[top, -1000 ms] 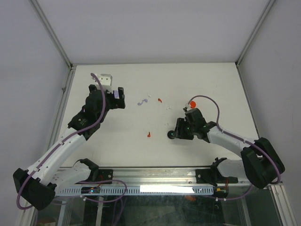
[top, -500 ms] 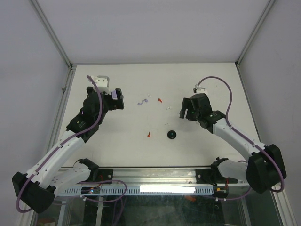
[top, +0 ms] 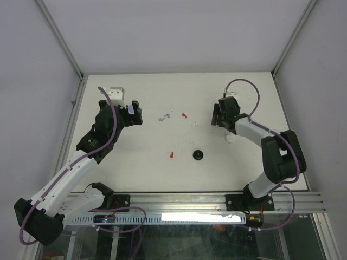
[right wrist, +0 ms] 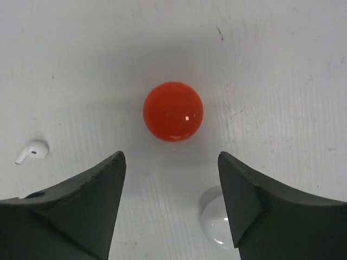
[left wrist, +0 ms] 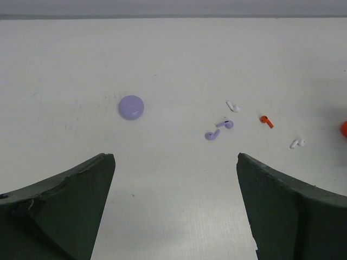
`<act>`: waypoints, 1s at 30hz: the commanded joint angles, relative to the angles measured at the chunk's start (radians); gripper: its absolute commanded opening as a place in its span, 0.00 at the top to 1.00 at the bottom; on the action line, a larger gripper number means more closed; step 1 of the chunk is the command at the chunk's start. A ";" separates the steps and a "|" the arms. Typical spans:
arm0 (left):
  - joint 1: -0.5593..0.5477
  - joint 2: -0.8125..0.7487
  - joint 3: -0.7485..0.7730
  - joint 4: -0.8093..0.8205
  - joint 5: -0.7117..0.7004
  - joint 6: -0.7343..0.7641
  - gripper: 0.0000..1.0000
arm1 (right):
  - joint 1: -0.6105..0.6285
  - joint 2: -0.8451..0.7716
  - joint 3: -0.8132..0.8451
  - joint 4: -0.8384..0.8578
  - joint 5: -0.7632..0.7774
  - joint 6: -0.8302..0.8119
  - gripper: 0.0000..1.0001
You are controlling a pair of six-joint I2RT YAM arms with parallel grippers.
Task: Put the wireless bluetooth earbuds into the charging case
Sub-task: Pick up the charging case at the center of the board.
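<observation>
The earbuds lie scattered mid-table: two lavender ones, a red one, and white ones. Another red earbud lies beside the black charging case. A lavender case sits ahead of my left gripper, which is wide open and empty. My right gripper hovers open just short of the red case, touching nothing. A white case lies partly under its right finger.
The table's back edge runs past the lavender case. Metal frame posts border the table left and right. The left arm stretches over the left half of the table.
My right gripper has let go of the black case, opened, and swung back and to the right over the red case. The black case stays put. The left arm has barely moved.
</observation>
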 commanded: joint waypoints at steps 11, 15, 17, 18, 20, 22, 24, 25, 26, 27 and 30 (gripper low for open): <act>0.029 0.014 0.014 0.032 0.049 -0.016 0.01 | -0.110 0.180 0.201 0.065 -0.353 -0.452 0.25; 0.034 0.021 0.015 0.031 0.068 -0.017 0.01 | -0.151 0.218 0.234 0.049 -0.470 -0.547 0.24; 0.036 0.024 0.015 0.032 0.071 -0.017 0.01 | -0.169 0.252 0.265 0.016 -0.543 -0.580 0.24; 0.036 0.027 0.015 0.031 0.071 -0.015 0.01 | -0.174 0.269 0.282 -0.009 -0.575 -0.595 0.24; 0.038 0.028 0.012 0.032 0.075 -0.014 0.01 | -0.183 0.301 0.313 -0.054 -0.619 -0.614 0.24; 0.037 0.030 0.014 0.031 0.080 -0.017 0.01 | -0.185 0.319 0.335 -0.103 -0.660 -0.637 0.24; 0.039 0.033 0.015 0.032 0.087 -0.017 0.01 | -0.186 0.315 0.334 -0.130 -0.698 -0.652 0.24; 0.039 0.034 0.015 0.032 0.091 -0.018 0.01 | -0.187 0.309 0.327 -0.137 -0.714 -0.659 0.24; 0.040 0.035 0.016 0.031 0.097 -0.018 0.01 | -0.186 0.301 0.322 -0.143 -0.722 -0.660 0.24; 0.041 0.036 0.015 0.032 0.102 -0.021 0.01 | -0.186 0.295 0.318 -0.152 -0.725 -0.660 0.24; 0.043 0.036 0.015 0.031 0.116 -0.022 0.01 | -0.186 0.277 0.301 -0.170 -0.712 -0.659 0.25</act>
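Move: The red charging case lies about 3 cm ahead of the open right hand, level sideways and some 3 cm below. From that hand, the white case is roughly 6 cm back and 4 cm right, the white earbuds about 12 cm left and 1 cm ahead, and the black case 15 cm back and 11 cm left. From the left hand, the red case is some 38 cm right, 9 cm ahead and 21 cm below. The open right hand goes about 6 cm forward, turning 40 degrees counter-clockwise, then sinks back towards the red case. ##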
